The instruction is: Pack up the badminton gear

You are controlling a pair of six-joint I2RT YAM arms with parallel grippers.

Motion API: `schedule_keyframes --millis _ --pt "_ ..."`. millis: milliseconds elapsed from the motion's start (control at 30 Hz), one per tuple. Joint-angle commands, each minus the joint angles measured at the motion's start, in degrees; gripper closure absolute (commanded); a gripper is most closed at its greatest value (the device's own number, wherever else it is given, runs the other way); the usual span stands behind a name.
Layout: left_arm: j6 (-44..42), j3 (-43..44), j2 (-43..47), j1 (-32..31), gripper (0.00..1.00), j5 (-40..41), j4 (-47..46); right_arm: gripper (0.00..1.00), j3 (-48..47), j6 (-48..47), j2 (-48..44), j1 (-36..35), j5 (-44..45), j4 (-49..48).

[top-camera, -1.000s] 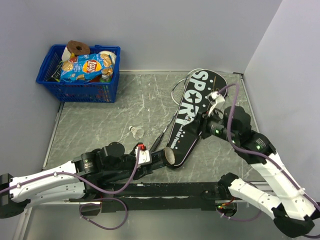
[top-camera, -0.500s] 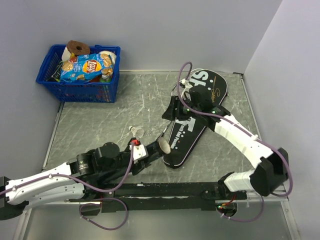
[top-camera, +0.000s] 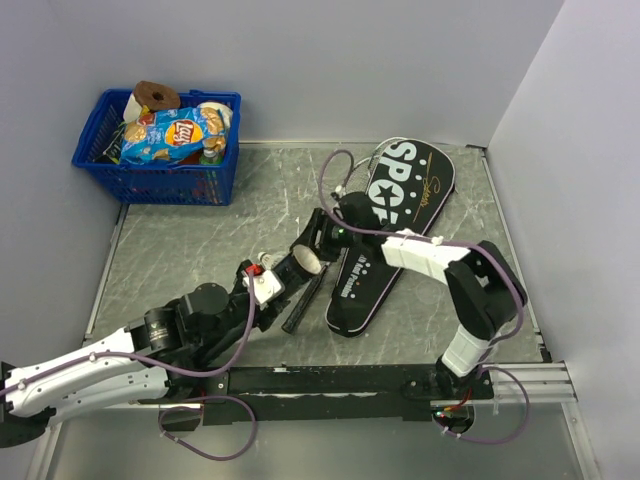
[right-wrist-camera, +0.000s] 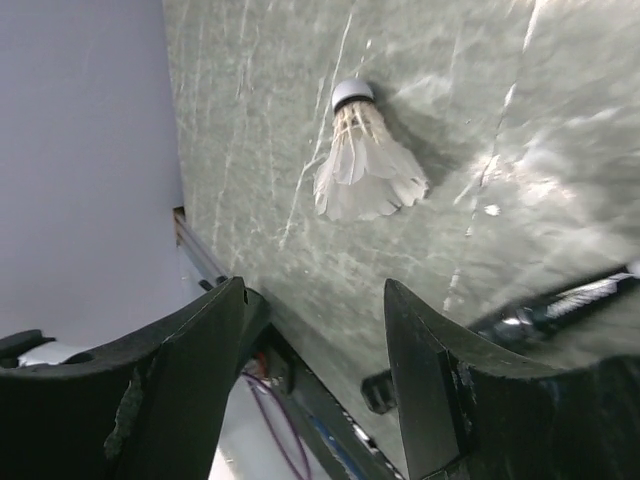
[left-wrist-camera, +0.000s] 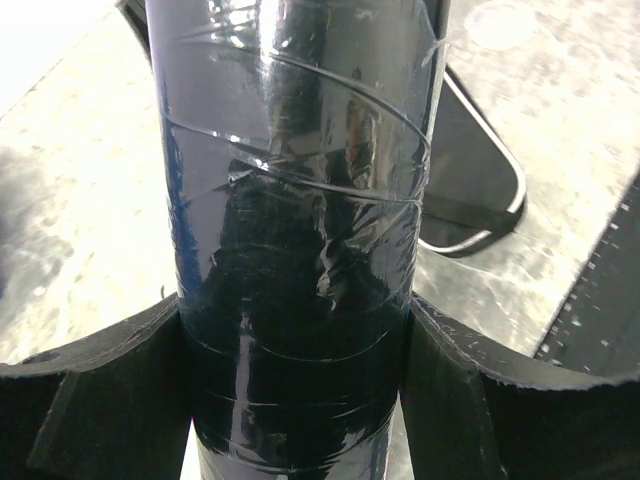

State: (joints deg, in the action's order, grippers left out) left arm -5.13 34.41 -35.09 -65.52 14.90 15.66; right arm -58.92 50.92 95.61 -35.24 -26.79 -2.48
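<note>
My left gripper [top-camera: 270,284] is shut on the long dark tube [top-camera: 296,268], whose open end points up and to the right. In the left wrist view the glossy tube [left-wrist-camera: 295,200] fills the gap between both fingers. The right gripper [top-camera: 312,238] hangs open just above the tube's mouth, holding nothing. Seen from the right wrist, a white shuttlecock [right-wrist-camera: 365,165] lies on the table beyond the open gripper [right-wrist-camera: 315,300]. The black bag [top-camera: 392,225] lettered SPORT lies to the right. A thin racket frame [top-camera: 380,148] shows at its top, and a black racket handle [top-camera: 305,300] lies beside it.
A blue plastic basket [top-camera: 160,172] with a crisp packet [top-camera: 172,135] and other items stands at the back left corner. Grey walls close in the table at the back and right. A black rail [top-camera: 330,380] runs along the near edge.
The right arm has swung from the bag's right side across to the left, ending above the tube's mouth with its jaws a little wider. The left arm carried the tube up and left.
</note>
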Motion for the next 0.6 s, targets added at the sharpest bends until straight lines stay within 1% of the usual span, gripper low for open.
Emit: schedule_keyframes --millis 0,133,167,267,567 --pt "0.03 2.76 1.87 0.65 0.99 5.49 -3.71 0.35 1.96 9.19 2.56 -2.72 0.76 -12.19" --pt "0.29 2.94 2.57 1.09 0.99 6.02 -3.97 0.34 2.58 13.59 5.63 -5.18 2.97 -18.07" --pt "0.29 2.94 2.92 1.18 0.99 5.76 -4.15 0.34 2.40 16.21 7.81 -6.06 3.32 -19.65" --pt "0.20 2.77 3.89 1.36 0.99 4.27 -4.41 0.34 1.61 18.51 10.46 -6.77 4.63 -22.03" --pt "0.12 2.94 4.24 1.62 0.99 2.86 -4.15 0.36 -0.94 22.03 13.99 -9.14 9.91 -22.21"
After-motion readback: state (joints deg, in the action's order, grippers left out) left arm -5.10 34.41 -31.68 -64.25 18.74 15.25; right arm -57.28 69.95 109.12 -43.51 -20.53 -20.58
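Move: The last shuttlecock lies on the table about 8 cm to the open right hand's left, 3 cm back and 12 cm below. From that hand, the held tube's mouth is some 7 cm back, 1 cm left and 8 cm higher; the racket handle is 13 cm back, 2 cm left, down on the table. From the left hand, still gripping the tube, the shuttlecock is about 11 cm ahead, neither left nor right, 20 cm below. Open right hand swings about 6 cm left, 5 down towards the shuttlecock; left hand eases the tube up-left. ##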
